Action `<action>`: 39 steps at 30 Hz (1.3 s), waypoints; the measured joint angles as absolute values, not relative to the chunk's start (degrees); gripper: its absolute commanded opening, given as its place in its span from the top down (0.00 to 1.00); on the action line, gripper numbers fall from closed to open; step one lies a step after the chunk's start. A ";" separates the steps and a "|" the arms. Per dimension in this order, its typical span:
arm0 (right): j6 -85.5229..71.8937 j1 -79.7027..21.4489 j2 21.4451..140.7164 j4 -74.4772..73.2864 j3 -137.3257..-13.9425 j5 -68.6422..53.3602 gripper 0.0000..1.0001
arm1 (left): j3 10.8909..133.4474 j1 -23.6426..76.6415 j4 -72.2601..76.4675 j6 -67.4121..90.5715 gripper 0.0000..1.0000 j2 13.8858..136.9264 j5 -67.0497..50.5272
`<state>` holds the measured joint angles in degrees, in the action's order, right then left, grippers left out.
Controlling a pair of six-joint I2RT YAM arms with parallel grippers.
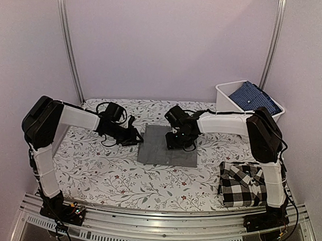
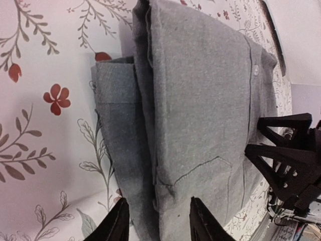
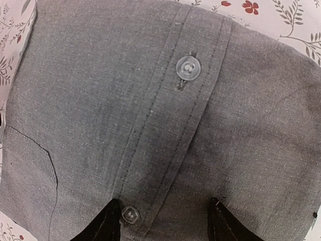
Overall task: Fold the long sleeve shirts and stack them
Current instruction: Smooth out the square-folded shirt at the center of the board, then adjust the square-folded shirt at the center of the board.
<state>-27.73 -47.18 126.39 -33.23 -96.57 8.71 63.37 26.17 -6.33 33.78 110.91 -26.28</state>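
Note:
The plain grey long sleeve shirt (image 1: 167,148) lies folded as a flat rectangle in the middle of the table. My left gripper (image 1: 134,136) is at its left edge. In the left wrist view the left gripper (image 2: 158,223) is open, its fingertips (image 2: 118,221) spread over the shirt's folded edge (image 2: 200,100) and pinching no cloth. My right gripper (image 1: 177,140) hovers over the shirt's upper middle. In the right wrist view the right gripper (image 3: 163,226) is open just above the button placket (image 3: 188,68). The black-and-white checked shirt (image 1: 242,184) lies folded at the front right.
A white bin (image 1: 223,93) holding a blue patterned cloth (image 1: 254,97) stands at the back right corner. A floral tablecloth (image 1: 106,171) covers the table. The right arm's lower link passes over the checked shirt's right side. Metal rails run along the near edge.

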 measured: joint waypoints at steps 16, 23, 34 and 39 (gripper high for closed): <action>-26.22 -32.51 115.39 -23.99 -84.90 5.69 0.49 | 80.14 25.93 -6.17 30.81 0.62 123.11 -24.16; -24.75 -30.61 119.74 -19.31 -86.28 2.52 0.54 | 85.73 25.76 -6.74 30.41 0.64 125.51 -24.21; -23.59 -30.30 125.51 -18.26 -90.35 -0.80 0.92 | 87.33 25.69 -7.11 31.31 1.00 127.59 -25.76; -23.24 -30.33 125.54 -18.52 -90.70 -0.78 1.00 | 85.43 25.69 -6.98 32.05 1.00 125.32 -25.50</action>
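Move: The far left corner of the gray folded shirt lies about 10 cm ahead of the left hand, 4 cm to its right and a centimetre lower; the shirt's middle is roughly 11 cm to that hand's right and 2 cm back. The right hand is over the middle, with the shirt's far right corner some 10 cm ahead, 9 cm to its right and a centimetre lower. From the right hand the checked shirt lies about 32 cm right and 18 cm back, the white bin 33 cm right and 21 cm ahead. The left hand goes forward about 9 cm and a little right along the shirt's left side, staying low with its fingers part-open, while the right hand hops up some 5 cm off the middle, swings right and forward with a slight clockwise turn, then sinks to the far right corner, drifting back left by about 2 cm. Once there, both hands shut their fingers and pinch the cloth at the two far corners, and the left then starts to rise slightly. ##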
